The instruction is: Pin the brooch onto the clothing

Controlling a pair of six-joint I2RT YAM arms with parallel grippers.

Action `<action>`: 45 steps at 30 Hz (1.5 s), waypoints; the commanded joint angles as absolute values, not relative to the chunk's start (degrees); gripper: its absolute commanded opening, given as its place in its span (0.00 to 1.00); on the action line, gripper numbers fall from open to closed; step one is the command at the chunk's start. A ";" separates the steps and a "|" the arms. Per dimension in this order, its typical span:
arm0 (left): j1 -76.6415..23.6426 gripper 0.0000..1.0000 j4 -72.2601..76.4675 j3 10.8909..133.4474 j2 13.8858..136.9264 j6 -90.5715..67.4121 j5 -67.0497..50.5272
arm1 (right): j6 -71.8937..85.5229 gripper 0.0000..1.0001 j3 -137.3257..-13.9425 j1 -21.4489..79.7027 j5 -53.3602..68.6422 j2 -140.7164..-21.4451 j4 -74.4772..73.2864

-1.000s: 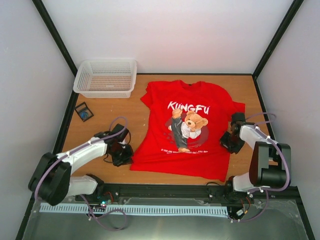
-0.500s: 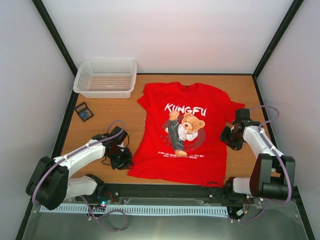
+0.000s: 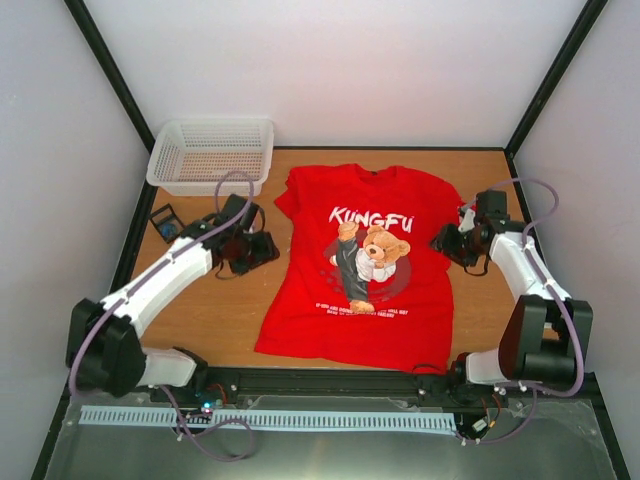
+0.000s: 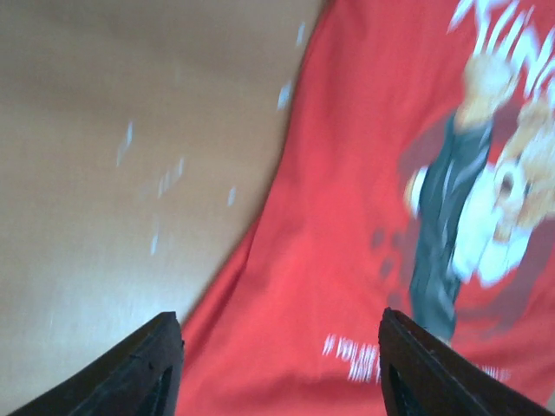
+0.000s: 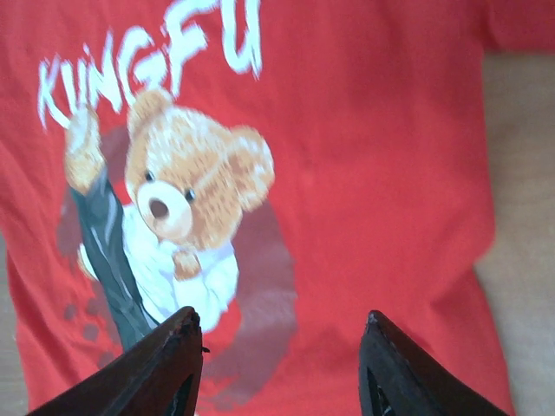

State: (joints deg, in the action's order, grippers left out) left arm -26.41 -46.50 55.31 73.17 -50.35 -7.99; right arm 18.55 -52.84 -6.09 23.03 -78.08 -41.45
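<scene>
The clothing [image 3: 365, 265], a red T-shirt with white "KUNGFU" lettering and a kicking bear, lies flat in the middle of the table. My left gripper [image 3: 270, 244] hovers beside the shirt's left sleeve. In the left wrist view it [image 4: 277, 364] stands open and empty over the shirt's left edge [image 4: 347, 286], blurred. My right gripper [image 3: 438, 242] is at the shirt's right sleeve. The right wrist view shows it [image 5: 282, 364] open with nothing between the fingers, above the red cloth [image 5: 381, 173] right of the bear [image 5: 186, 182]. The brooch [image 3: 165, 220], small and dark, lies on the table far left.
A white mesh basket [image 3: 205, 186] stands at the back left corner, just behind the left arm. Black frame rails border the wooden table [image 3: 200, 300] on the left and right. Both arm bases sit at the near edge.
My left gripper opened and swung from the shirt's lower left hem up to its left sleeve. My right gripper opened wider and moved farther back. The shirt slid left, then lay still.
</scene>
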 commanded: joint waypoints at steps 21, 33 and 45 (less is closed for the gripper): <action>-23.38 0.48 -38.64 105.26 127.29 -38.95 24.53 | 18.93 0.49 -65.96 -6.50 25.44 -87.54 -40.46; -23.73 0.50 -39.83 111.15 135.85 -44.46 24.84 | 19.08 0.49 -66.64 -6.49 25.43 -88.42 -40.82; -23.78 0.37 -44.20 112.25 140.16 -48.23 24.88 | 18.69 0.50 -67.43 -6.49 25.03 -88.51 -41.61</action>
State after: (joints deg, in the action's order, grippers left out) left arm -23.73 -39.66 110.54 137.08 -46.17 25.08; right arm 19.29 -66.28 -6.09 25.50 -88.44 -40.73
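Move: The shirt's left sleeve corner lies about 28 cm straight ahead of the left hand and 12 cm below. The basket's middle is some 13 cm beyond that corner and 16 cm to its left; the bear print is roughly 10 cm ahead of the left hand and 17 cm to its right, also about 12 cm down. From the right hand, the shirt's right sleeve is about 15 cm ahead, 8 cm right and 9 cm below. Forward fast and almost level, the left hand sweeps about 26 cm alongside the shirt, then sinks to its left sleeve corner by the basket. Its wrist rolls some 30 degrees, left side up, and the fingers narrow around the corner without shutting. The right hand goes forward and a little up over the shirt's right side, then hovers, half open. ##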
